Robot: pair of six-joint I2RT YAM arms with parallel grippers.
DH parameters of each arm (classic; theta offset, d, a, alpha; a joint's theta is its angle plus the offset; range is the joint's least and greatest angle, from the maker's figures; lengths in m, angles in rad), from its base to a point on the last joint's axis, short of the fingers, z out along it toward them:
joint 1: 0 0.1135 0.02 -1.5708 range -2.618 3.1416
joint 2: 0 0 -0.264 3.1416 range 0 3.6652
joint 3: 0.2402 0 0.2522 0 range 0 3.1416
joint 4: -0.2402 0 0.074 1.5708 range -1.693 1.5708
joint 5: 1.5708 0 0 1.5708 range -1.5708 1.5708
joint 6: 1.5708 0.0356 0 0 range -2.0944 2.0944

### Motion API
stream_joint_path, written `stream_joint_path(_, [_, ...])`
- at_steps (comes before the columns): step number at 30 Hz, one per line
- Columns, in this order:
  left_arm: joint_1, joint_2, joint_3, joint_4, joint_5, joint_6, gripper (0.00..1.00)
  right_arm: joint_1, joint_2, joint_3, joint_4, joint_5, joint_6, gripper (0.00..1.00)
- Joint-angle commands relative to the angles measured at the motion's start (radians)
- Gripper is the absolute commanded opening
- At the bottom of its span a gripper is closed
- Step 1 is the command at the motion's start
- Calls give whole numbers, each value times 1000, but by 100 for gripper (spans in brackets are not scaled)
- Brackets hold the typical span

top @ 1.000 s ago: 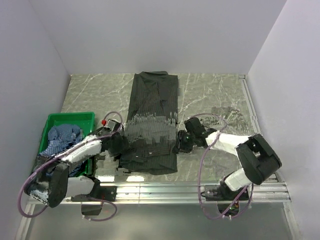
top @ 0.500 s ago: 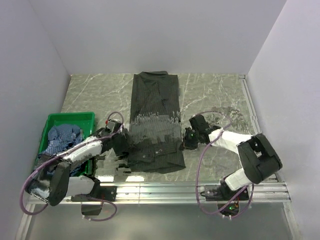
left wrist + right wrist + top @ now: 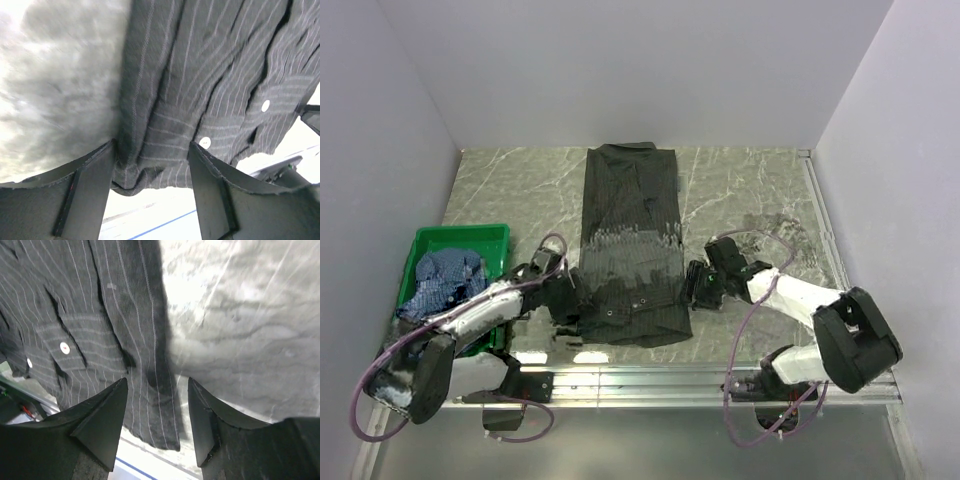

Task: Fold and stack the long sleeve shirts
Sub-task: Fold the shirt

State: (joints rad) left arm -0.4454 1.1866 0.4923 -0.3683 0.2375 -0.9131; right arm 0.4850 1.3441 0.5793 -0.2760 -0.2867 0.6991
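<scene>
The black pinstriped long sleeve shirt point(image 3: 630, 220) lies as a long narrow strip down the middle of the marble table, buttoned cuffs showing near its front end. My left gripper point(image 3: 578, 300) stands open at the shirt's near left edge. In the left wrist view the hem point(image 3: 150, 170) sits between its spread fingers point(image 3: 90, 190). My right gripper point(image 3: 695, 285) is open at the near right edge, with the cloth's corner point(image 3: 155, 400) between its fingers point(image 3: 100, 425). The blue checked shirt point(image 3: 445, 275) lies crumpled in the green crate.
The green crate point(image 3: 460, 232) stands at the front left beside the left arm. A metal rail point(image 3: 700, 380) runs along the table's near edge. White walls close in the back and both sides. Bare marble point(image 3: 750, 190) lies right of the shirt.
The shirt's near end has shifted right and now shows buttoned cuffs. The right gripper drew back toward the right edge and stands open; the left gripper slid slightly rightward along the hem.
</scene>
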Motion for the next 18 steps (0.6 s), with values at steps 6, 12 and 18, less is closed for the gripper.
stream_joint_path(6, [-82, 25, -83, -52, 56, -55, 64, 109, -3, -56, -49, -28, 79, 59])
stream_joint_path(12, [-102, 11, -89, -58, 34, -69, 59, 109, -23, -85, -68, 6, 88, 56])
stream_joint_path(18, [-113, 19, -87, -63, 46, -61, 37, 109, -37, -96, -78, 11, 83, 33])
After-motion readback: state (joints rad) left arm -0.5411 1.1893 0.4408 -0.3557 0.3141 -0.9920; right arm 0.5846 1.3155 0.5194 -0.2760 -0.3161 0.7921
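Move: My left hand straddles the shirt's left side, whose hem corner lies about 5 cm back, 1 cm to its right and 2 cm down. The nearer cuff button is some 7 cm right and 1 cm back, the second about 14 cm right and level. The right hem corner lies about 6 cm back and 1 cm left of my right hand, also 2 cm below; from that hand the second button is some 11 cm left and level. I draw both hands back together towards the hem, each about 4 cm along its own side of the shirt and roughly 2 cm inward, dragging the cloth along. Near the end both sink slightly, and I part-close the fingers around the two side edges close to the hem corners, without shutting them fully. ##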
